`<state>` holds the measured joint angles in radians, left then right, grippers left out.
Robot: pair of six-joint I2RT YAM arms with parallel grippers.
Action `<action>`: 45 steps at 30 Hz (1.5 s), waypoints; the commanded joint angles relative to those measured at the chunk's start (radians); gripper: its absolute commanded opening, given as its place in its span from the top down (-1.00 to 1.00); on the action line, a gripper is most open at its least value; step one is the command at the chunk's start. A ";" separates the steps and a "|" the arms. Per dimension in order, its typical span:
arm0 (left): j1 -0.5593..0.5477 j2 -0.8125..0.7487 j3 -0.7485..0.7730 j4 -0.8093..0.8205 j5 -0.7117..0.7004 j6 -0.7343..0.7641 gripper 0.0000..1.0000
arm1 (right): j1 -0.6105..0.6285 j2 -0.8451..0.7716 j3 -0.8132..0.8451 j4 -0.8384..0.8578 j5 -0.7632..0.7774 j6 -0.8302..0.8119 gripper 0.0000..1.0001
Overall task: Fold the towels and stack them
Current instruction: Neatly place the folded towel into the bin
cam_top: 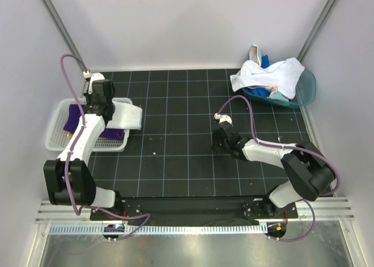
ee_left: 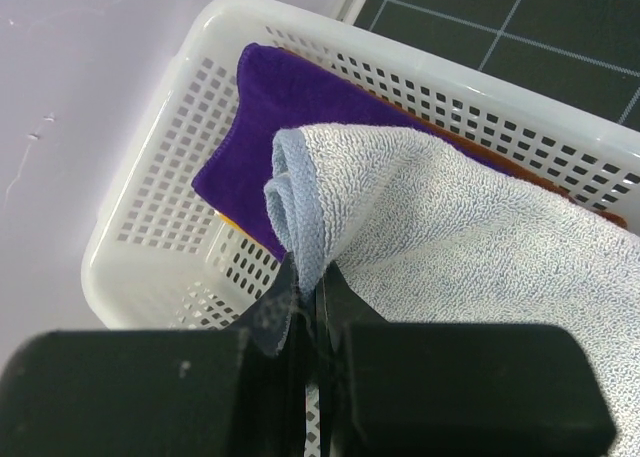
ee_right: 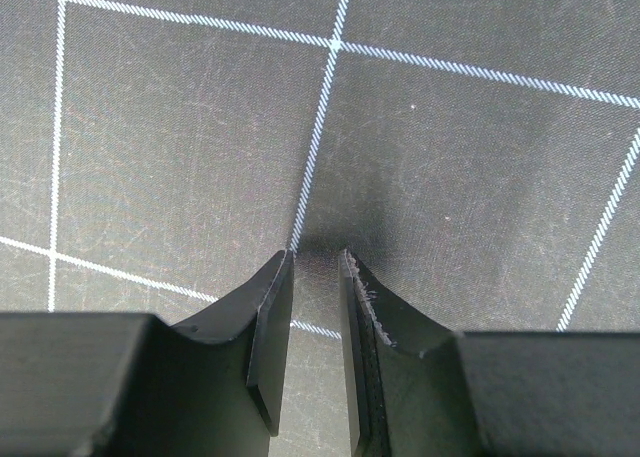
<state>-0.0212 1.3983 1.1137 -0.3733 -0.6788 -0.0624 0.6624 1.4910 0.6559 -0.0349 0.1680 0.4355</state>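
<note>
My left gripper (ee_left: 318,277) is shut on a folded edge of the pale blue-white towel (ee_left: 450,227). It holds the towel over the white mesh basket (ee_left: 150,227). From above, that towel (cam_top: 128,116) reaches out over the basket's right rim, above the mat. A purple towel (ee_left: 290,97) lies folded in the basket (cam_top: 58,135), with a sliver of an orange-yellow one (ee_left: 228,220) under it. More towels, white on top (cam_top: 272,74), are heaped in the teal tub (cam_top: 307,89). My right gripper (ee_right: 318,262) hangs just above the black mat, jaws slightly open with nothing between them.
The black gridded mat (cam_top: 175,156) covers the table. White walls and metal posts close in the back and sides. The basket sits at the mat's left edge and the tub in the far right corner. The right gripper (cam_top: 217,143) is at mid-table.
</note>
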 commanded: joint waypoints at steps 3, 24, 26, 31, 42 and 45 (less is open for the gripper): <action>0.053 -0.002 0.034 0.074 0.007 0.018 1.00 | -0.003 -0.008 -0.012 0.029 -0.013 -0.012 0.36; 0.153 0.137 0.124 0.106 0.031 0.027 1.00 | -0.004 -0.012 -0.018 0.064 -0.028 -0.007 0.36; 0.159 0.142 0.127 0.111 0.041 0.023 1.00 | -0.004 -0.011 -0.018 0.064 -0.030 -0.009 0.36; 0.176 0.160 0.144 0.112 0.048 0.016 1.00 | -0.004 -0.006 -0.015 0.064 -0.035 -0.007 0.36; 0.202 0.228 0.167 0.099 0.015 -0.002 1.00 | -0.004 -0.006 -0.013 0.064 -0.033 -0.009 0.36; 0.213 0.243 0.172 0.079 -0.011 -0.031 0.92 | -0.004 -0.005 -0.012 0.064 -0.032 -0.009 0.36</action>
<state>0.1726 1.6386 1.2438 -0.3153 -0.6411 -0.0525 0.6590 1.4910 0.6430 0.0017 0.1360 0.4351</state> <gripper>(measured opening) 0.036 0.321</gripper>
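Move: The pale blue-white folded towel is already held by its left edge in the left hand, its middle about 10 cm to the right, 2 cm back and 7 cm below. The purple towel it goes onto lies in the bin almost straight under the hand, 15 cm down and 1 cm ahead; the bin's right rim is 17 cm to the right, level fore and aft, 11 cm below. From the idle right hand, the purple towel is some 53 cm left, 11 cm ahead and 2 cm higher. The pale towel, its free end sticking out past the bin's right rim, is drawn inward over the purple towel: the left hand carries it about 7 cm to the left, soon easing forward roughly 3 cm and sinking some 3 cm, most steeply at the end. The wrist turns about 10 degrees counter-clockwise, and the fingers keep their pinch on the left edge. ##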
